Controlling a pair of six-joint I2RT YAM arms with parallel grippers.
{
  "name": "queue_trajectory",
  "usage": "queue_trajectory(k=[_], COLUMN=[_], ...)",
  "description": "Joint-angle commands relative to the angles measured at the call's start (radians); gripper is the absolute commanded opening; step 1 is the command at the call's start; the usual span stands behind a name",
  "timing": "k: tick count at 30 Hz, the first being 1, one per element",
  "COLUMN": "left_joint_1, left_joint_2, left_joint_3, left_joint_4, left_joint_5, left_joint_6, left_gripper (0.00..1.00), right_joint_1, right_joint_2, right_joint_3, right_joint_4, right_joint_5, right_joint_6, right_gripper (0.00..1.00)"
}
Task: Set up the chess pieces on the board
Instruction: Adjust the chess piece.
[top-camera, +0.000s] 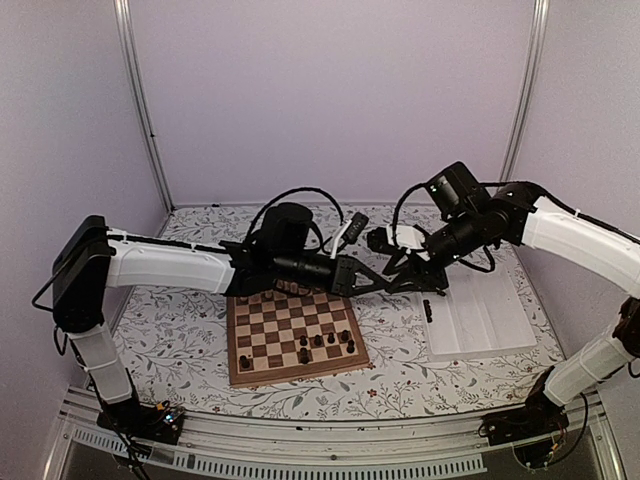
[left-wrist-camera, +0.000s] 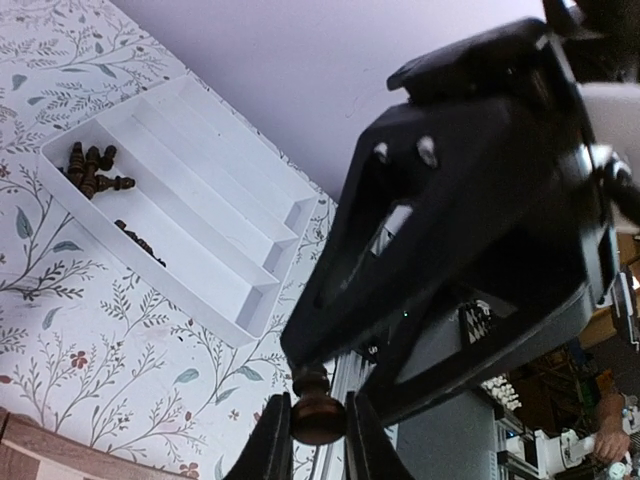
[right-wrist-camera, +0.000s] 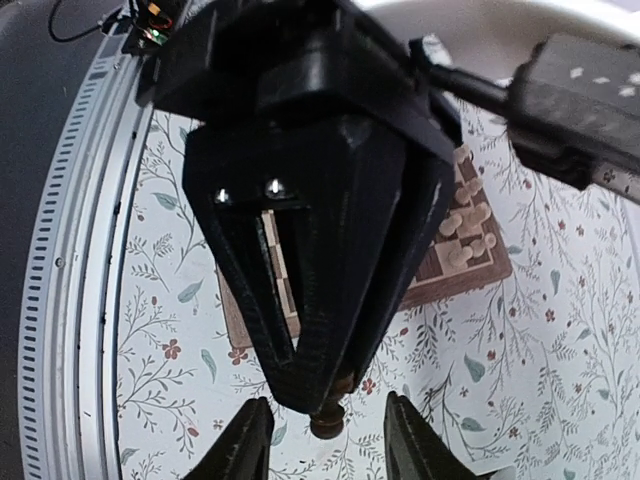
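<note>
The two grippers meet in the air just beyond the board's (top-camera: 262, 352) right far corner. My left gripper (left-wrist-camera: 318, 440) is shut on the round base of a dark chess piece (left-wrist-camera: 317, 408), whose top points at the right gripper's body. In the right wrist view that same chess piece (right-wrist-camera: 330, 413) sticks out of the left gripper's tip. My right gripper (right-wrist-camera: 327, 445) stands open around it, both fingers apart from the piece. Several dark chess pieces (top-camera: 322, 343) stand on the board's near rows. In the top view the left gripper (top-camera: 380, 282) and right gripper (top-camera: 402, 276) nearly touch.
A white compartment tray (top-camera: 490, 325) lies right of the board and holds more dark pieces (left-wrist-camera: 92, 168). Pale chessmen (right-wrist-camera: 466, 235) stand along the board's far side. The table has a floral cloth, and a metal rail runs along its near edge.
</note>
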Motion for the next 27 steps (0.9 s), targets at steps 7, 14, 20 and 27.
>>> queue_trajectory(k=[7, 14, 20, 27], left_joint_1=[0.004, 0.003, 0.000, -0.001], left_joint_2=[-0.035, 0.048, 0.093, 0.108], left_joint_3=[-0.050, -0.011, 0.023, 0.018], left_joint_4=[0.441, 0.611, 0.650, 0.704], left_joint_5=[-0.092, -0.136, -0.154, -0.170], left_joint_6=[-0.085, -0.159, -0.195, -0.221], left_gripper=[0.06, 0.07, 0.07, 0.07], right_joint_1=[-0.360, -0.432, -0.426, -0.394], right_joint_2=[-0.112, -0.042, 0.005, 0.005], right_joint_3=[0.084, -0.031, -0.115, -0.170], right_joint_4=[0.175, 0.510, 0.729, 0.794], right_joint_5=[-0.535, -0.855, -0.938, -0.932], right_joint_6=[0.304, 0.697, 0.930, 1.002], right_gripper=[0.45, 0.42, 0.42, 0.43])
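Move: The dark chess piece is already in the left hand's fingers, its middle about 1 cm to the right of that hand point, and still stands between the right hand's already open fingers, some 1 cm to that hand's left. Counted from the right hand and about 20 cm below, the chessboard's middle lies roughly 9 cm ahead and 19 cm left; the white tray's middle is some 14 cm ahead and 20 cm right. The chess piece stays pinched in the left fingers and goes up some 8 cm and a little forward while that hand tips its fingertips up about 25 degrees to near level. The right hand, fingers staying open, clears it by going up about 13 cm, forward and right, then sinks and eases back left towards it, rolling and levelling to face it. ##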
